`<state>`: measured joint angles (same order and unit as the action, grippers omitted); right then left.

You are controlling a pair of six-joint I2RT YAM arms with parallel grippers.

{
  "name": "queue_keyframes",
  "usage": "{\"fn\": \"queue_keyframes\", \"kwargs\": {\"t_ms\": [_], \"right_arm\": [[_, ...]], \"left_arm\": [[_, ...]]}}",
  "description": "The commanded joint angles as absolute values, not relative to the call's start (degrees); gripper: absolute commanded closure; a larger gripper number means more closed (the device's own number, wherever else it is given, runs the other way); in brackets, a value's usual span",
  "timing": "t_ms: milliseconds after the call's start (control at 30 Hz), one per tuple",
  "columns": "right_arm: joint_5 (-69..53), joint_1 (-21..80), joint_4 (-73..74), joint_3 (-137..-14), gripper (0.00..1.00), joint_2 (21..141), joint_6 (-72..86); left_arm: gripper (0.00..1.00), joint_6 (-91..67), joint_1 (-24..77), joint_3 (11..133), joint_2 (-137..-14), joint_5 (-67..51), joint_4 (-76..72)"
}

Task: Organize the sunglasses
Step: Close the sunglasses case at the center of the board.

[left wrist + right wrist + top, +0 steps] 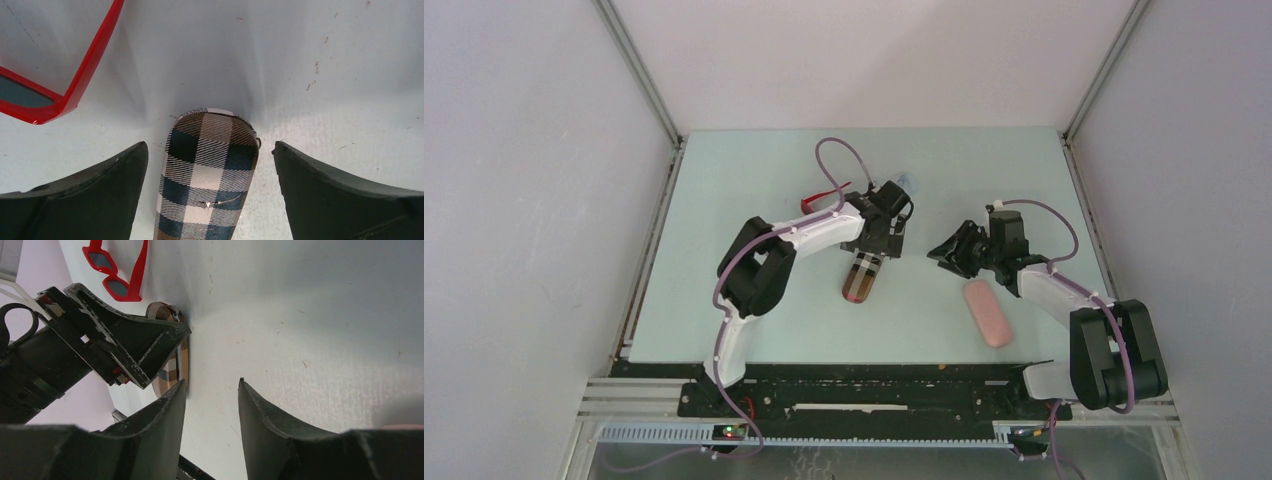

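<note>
The red-framed sunglasses [824, 198] lie on the table at the back, left of the left arm's wrist; the left wrist view shows one corner of the red frame [75, 75]. My left gripper [871, 250] [210, 147] is open and straddles the far end of a plaid case [861, 278] [210, 175], with a gap on each side. My right gripper [944, 255] [212, 382] hovers to the right of it, open with only bare table between its fingers. In the right wrist view the sunglasses [117, 270] lie beyond the left gripper [120, 340].
A pink oblong case [986, 313] lies near the right arm's forearm. A pale blue cloth [909, 181] shows just behind the left gripper. The pale green table [744, 300] is walled on the left, right and back.
</note>
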<state>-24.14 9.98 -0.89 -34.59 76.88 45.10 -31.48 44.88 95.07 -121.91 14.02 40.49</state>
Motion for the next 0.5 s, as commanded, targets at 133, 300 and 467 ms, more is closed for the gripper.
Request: {"fn": "queue_keyframes", "kwargs": {"t_ms": [133, 300, 467], "right_arm": [[-24.66, 9.49, -0.49, -34.65, 0.50, 75.26, 43.72], [-24.85, 9.41, -0.86, -33.88, 0.50, 75.02, 43.99], [-24.80, 9.33, -1.01, -33.08, 0.50, 74.66, 44.12]], "left_arm": [[0.10, -32.01, 44.84, 98.29, -123.23, 15.61, 41.15], [0.27, -31.98, 44.58, 99.86, -124.67, 15.37, 41.13], [0.70, -31.22, 44.65, 99.73, -124.19, 14.39, 40.11]]}}
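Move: The left hand is open over the far end of the sunglasses case; the case's middle lies roughly 5 cm back, 2 cm to its left and 2 cm below. The red sunglasses are about 9 cm ahead and 8 cm left of this hand, the crumpled blue cloth some 15 cm ahead and 6 cm right. From the right hand, the case's middle is about 16 cm left, 3 cm back and 6 cm below. The left hand sinks about 1.5 cm around the case's far end and closes to pinch both its sides. ##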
